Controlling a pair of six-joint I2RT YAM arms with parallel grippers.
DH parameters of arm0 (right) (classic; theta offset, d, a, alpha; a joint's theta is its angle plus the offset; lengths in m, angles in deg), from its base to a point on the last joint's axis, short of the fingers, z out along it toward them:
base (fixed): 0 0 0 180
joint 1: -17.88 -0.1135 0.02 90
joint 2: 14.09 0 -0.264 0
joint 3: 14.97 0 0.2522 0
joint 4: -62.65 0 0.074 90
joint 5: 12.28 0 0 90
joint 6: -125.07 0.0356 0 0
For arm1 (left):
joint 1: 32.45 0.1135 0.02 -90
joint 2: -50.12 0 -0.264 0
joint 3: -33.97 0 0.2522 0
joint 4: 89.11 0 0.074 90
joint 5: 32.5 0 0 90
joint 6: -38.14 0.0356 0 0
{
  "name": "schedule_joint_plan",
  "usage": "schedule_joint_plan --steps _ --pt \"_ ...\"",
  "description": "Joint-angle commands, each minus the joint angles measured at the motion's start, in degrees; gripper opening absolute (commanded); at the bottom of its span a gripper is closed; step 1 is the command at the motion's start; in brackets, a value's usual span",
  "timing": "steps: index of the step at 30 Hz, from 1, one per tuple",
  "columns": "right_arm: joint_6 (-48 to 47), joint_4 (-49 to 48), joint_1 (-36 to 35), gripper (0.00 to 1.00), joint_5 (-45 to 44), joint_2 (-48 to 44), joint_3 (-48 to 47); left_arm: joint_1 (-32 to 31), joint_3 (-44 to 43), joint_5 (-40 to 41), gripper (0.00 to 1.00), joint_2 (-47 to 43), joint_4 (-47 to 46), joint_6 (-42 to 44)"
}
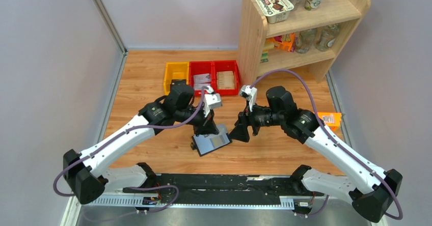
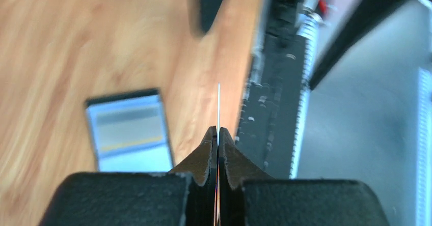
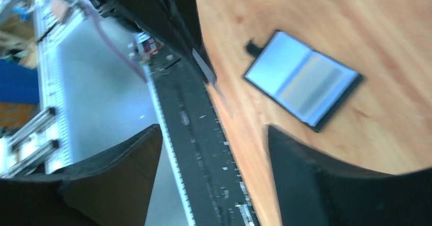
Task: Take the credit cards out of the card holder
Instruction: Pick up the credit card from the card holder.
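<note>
The card holder (image 1: 211, 143) lies open on the wooden table, grey-blue lining up. It also shows in the left wrist view (image 2: 130, 132) and in the right wrist view (image 3: 303, 83), where its strap tab (image 3: 251, 47) sticks out. My left gripper (image 1: 205, 128) hovers well above its far edge. In the left wrist view this gripper (image 2: 218, 134) is shut on a thin credit card (image 2: 219, 106) seen edge-on, sticking out past the fingertips. My right gripper (image 1: 241, 133) is open and empty just right of the wallet; its jaws stand wide apart in the right wrist view (image 3: 214, 134).
A yellow bin (image 1: 176, 76) and two red bins (image 1: 214, 77) stand at the back of the table. A wooden shelf (image 1: 300, 27) with goods is at the back right. An orange carton (image 1: 330, 119) lies at the right edge. A black rail (image 1: 219, 182) runs along the near edge.
</note>
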Motion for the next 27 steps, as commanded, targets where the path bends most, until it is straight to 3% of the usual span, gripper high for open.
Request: schedule_joint_plan --steps 1,5,11,14,21,24,27 --pt "7.20 -7.89 1.70 0.86 -17.46 -6.04 3.14 4.84 9.94 19.29 0.00 -7.99 -21.83 -21.61" --pt "11.78 -9.57 1.96 1.00 -29.85 -9.47 6.05 6.69 18.11 40.90 0.00 -11.69 -28.55 -40.14" --pt "14.95 -8.35 2.05 1.00 -44.27 -14.65 8.95 8.01 23.48 63.31 0.00 -8.80 -38.64 -61.50" --pt "15.13 -6.50 1.97 1.00 -46.93 -16.50 8.87 8.36 23.05 68.96 0.00 -5.02 -42.95 -66.37" --pt "12.94 -5.44 2.05 1.00 -50.71 -20.72 9.75 9.68 13.04 80.65 0.00 10.18 -43.49 -77.70" --pt "11.18 -5.44 2.05 1.00 -52.03 -22.04 10.01 10.81 9.18 82.78 0.01 17.11 -46.04 -81.92" --pt "9.33 -5.53 2.05 1.00 -50.64 -21.26 9.57 11.61 7.50 80.05 0.00 19.95 -53.92 -80.36"
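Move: The middle red bin, where the held card seems bound, is about 35 cm ahead of the left hand, 8 cm to its left and some 20 cm below. The yellow bin stands 12 cm to the left of the middle bin, the other red bin 12 cm to its right. The open card holder lies 9 cm ahead of the left hand and 2 cm left, 22 cm down; from the right hand it is about 9 cm ahead and 10 cm left. The middle bin is 35 cm ahead of the right hand, 15 cm left. The card, already pinched edge-on in the left fingers, is carried about 28 cm forward towards the red bins, drifting left and sinking a little, while that wrist swings some 110 degrees counter-clockwise until the fingers point forward. The right hand, already clear of the card, opens fully and backs off rightward and forward, turning clockwise to stay empty beside the holder. ##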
